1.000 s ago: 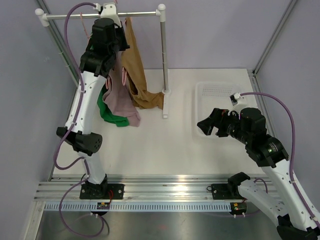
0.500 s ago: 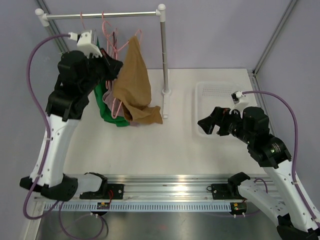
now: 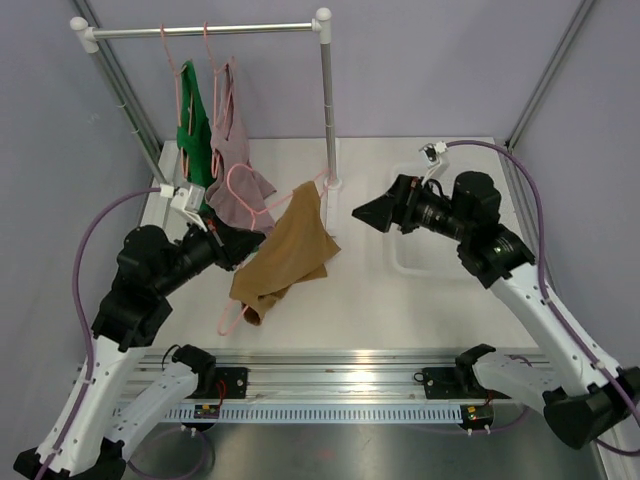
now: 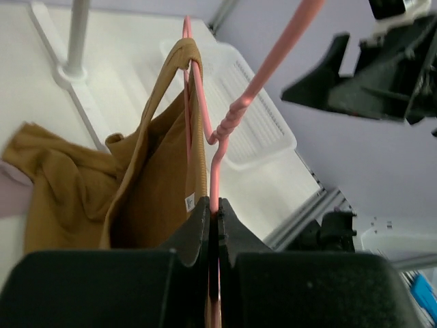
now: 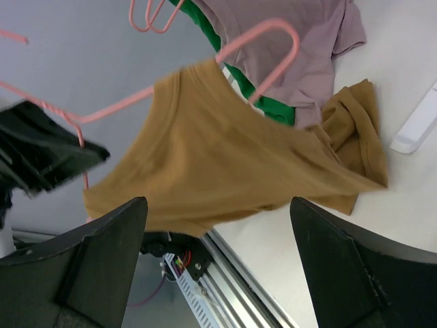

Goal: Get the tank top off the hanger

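Note:
The tan tank top (image 3: 285,255) hangs on a pink hanger (image 3: 262,208) held off the rail, slanting over the table's middle left. My left gripper (image 3: 243,248) is shut on the hanger's wire; in the left wrist view the wire (image 4: 235,116) runs up out of the closed jaws (image 4: 214,210) beside the tan cloth (image 4: 157,171). My right gripper (image 3: 362,213) is open, just right of the tank top and apart from it. In the right wrist view the tank top (image 5: 225,171) fills the space ahead of the wide fingers (image 5: 215,270), with nothing between them.
A green top (image 3: 190,130) and a mauve top (image 3: 232,140) hang on pink hangers from the rail (image 3: 200,30). The rail's right post (image 3: 328,110) stands behind the tank top. A white basket (image 3: 412,262) lies under my right arm.
My left arm has pulled the hanger with the tan tank top off the rail and down toward the near side. My right arm has swung left and back toward the tank top.

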Robot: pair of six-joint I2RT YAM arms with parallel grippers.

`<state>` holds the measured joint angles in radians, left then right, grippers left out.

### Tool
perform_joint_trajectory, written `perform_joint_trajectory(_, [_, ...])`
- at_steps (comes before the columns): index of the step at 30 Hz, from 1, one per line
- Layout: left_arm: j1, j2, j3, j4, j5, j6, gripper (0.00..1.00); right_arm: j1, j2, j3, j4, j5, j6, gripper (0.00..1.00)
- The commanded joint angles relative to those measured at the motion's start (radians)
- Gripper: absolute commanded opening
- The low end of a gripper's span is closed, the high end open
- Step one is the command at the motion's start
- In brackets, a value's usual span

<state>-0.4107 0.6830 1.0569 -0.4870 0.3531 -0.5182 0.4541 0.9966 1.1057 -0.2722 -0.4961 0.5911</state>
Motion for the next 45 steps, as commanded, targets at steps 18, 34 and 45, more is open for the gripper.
perform_joint_trajectory(18, [-0.011,-0.204,-0.301,0.127,-0.003,-0.131,0.00,0.411,0.461,0.209,0.139,0.531,-0.085,0.82])
perform_joint_trajectory(34, [-0.011,-0.200,-0.264,0.082,-0.011,-0.117,0.00,0.416,0.511,0.204,0.154,0.596,-0.142,0.22])
perform_joint_trajectory(45, [-0.011,-0.184,-0.204,-0.048,0.064,-0.023,0.00,0.306,0.528,0.258,-0.012,0.906,-0.255,0.00])
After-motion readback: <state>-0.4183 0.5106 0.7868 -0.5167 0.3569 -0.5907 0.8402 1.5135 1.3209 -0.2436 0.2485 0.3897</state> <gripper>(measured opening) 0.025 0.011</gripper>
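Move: The tank top's far strap, draped over the outer end of the pink hanger, is about 13 cm to the left of the open right hand and 5 cm ahead, roughly level with it. The top's body hangs some 11 cm back of that strap, 3 cm farther left and 8 cm lower. The hanger neck, held by the left hand, is 24 cm left of the right hand and 5 cm back. From the left hand the strap is about 10 cm ahead and 11 cm to the right. The brown tank top on its hanger is first lowered about 8 cm by the left hand, which keeps its pinch on the neck, tips it slightly down and then nearly holds still. The right hand sweeps left and down to the far strap, easing forward, closes and pinches the cloth by the hanger's end, then draws about 5 cm right and forward, fingertips tipping down and turning clockwise. ##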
